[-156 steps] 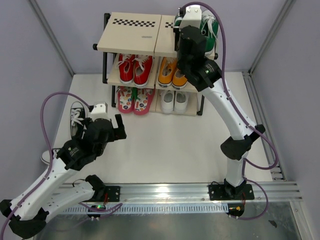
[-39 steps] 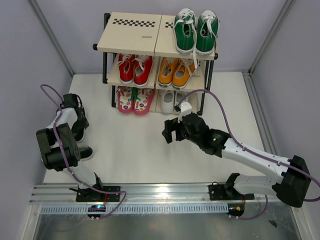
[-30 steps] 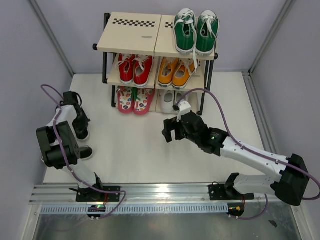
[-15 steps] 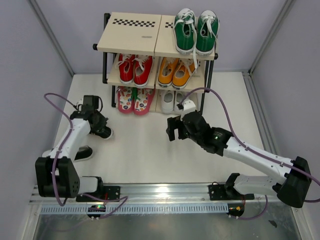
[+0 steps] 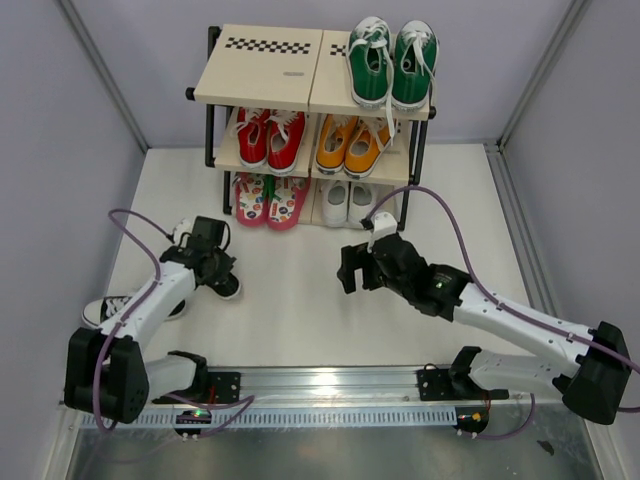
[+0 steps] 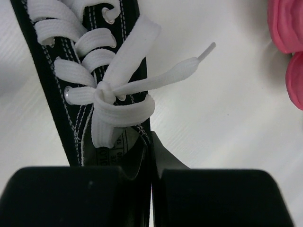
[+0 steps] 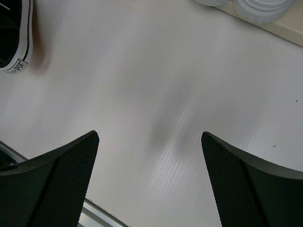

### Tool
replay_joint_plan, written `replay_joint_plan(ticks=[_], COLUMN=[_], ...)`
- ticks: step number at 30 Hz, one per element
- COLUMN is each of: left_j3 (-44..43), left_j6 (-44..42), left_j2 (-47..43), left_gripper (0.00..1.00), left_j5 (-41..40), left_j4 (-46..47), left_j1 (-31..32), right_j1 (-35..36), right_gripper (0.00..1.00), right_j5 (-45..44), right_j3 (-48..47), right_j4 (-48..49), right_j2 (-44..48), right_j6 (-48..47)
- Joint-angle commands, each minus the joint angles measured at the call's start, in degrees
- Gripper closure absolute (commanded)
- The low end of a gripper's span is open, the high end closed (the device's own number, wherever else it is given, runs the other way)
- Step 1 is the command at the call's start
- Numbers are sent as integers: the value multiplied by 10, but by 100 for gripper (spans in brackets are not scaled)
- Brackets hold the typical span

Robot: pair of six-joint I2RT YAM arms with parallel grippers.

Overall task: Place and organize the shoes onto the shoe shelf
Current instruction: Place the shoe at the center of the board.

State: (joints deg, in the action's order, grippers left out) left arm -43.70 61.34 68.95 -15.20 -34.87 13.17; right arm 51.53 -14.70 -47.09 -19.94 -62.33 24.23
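The shoe shelf (image 5: 262, 78) stands at the back. Green sneakers (image 5: 391, 62) sit on its top right board. Pink flip-flops (image 5: 269, 199) and small white shoes (image 5: 349, 201) are on the bottom tier. My left gripper (image 5: 214, 264) is shut on the side wall of one black white-laced sneaker (image 5: 226, 284), low over the floor in front of the flip-flops; the left wrist view shows its laces (image 6: 106, 90) and the jaws pinched on its collar (image 6: 151, 182). The other black sneaker (image 5: 108, 311) lies at the left. My right gripper (image 5: 352, 268) is open and empty over bare floor (image 7: 149, 156).
Red sneakers (image 5: 269, 138) and orange sneakers (image 5: 349, 146) fill the middle tier. The top left board (image 5: 260, 66) holds no shoes. Grey walls close the left and right sides. A metal rail (image 5: 330, 382) runs along the near edge. White shoe toes (image 7: 258, 7) show in the right wrist view.
My left gripper has carried the black sneaker from the left wall rightward to the floor in front of the flip-flops. My right gripper has drifted slightly right, still open.
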Motion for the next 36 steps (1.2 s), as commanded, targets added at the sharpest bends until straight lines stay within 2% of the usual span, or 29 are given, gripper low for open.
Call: replay_joint_plan(ticks=[1,7,10,11,12,14,16,17,20,25,28,31,36], left_j3=[7,10,5,3,-8,-31,-73,-87,-123,-152,-138,-110,-58], left_j6=[8,-7,-12,-18,-24,-43,-49,-50,-42,-27,-5,9,-32], left_j2=[2,58,54,50,44,37,19,10,-34,-94,-123,-152,-193], left_gripper=[100,99,90,82,60,39,26,14,1,1,1,2,4], left_j5=[0,25,25,25,26,17,-23,-39,-104,-173,-181,-172,-138], left_j4=[80,96,92,88,82,30,-17,-40,-124,-225,-262,-274,-259], left_j1=[33,50,51,50,50,50,50,50,50,49,32,-10,-75], right_j1=[-1,-1,-1,-1,0,0,0,0,0,3,16,33,66], right_gripper=[7,7,7,7,7,7,7,7,7,7,7,7,7], right_j5=[12,-11,8,15,20,41,54,74,120,178,187,189,176], right_j3=[1,24,25,22,20,18,17,10,-24,-120,-178,-233,-310], right_j4=[35,47,54,56,58,72,90,108,131,152,162,168,144], right_j2=[28,44,40,36,32,26,15,8,-37,-140,-212,-280,-386], right_j6=[8,52,64,58,52,37,25,20,-5,-23,-28,-32,-52])
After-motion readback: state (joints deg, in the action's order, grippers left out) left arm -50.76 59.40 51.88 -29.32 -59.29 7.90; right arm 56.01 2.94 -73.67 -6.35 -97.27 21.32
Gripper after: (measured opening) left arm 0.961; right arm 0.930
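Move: The left gripper already holds the black shoe near its heel; the spot on the white board for the shoe's middle lies about 4 cm ahead of that hand, 4 cm left and 5 below. The other black shoe is 23 cm left and 8 back; the pink pair 20 cm ahead and 10 right. From the open right gripper the spot lies some 35 cm left, 6 ahead and 13 below, the white pair 22 cm ahead and 2 left. Carry the black shoe about 3 cm right with the left gripper while lowering it to the board, open the fingers to let go, then lift clear and draw away left and back. Hold the right gripper nearly still at first, then sweep it some 18 cm left towards the shoe, fingers still open, turning about 20 degrees counter-clockwise. ##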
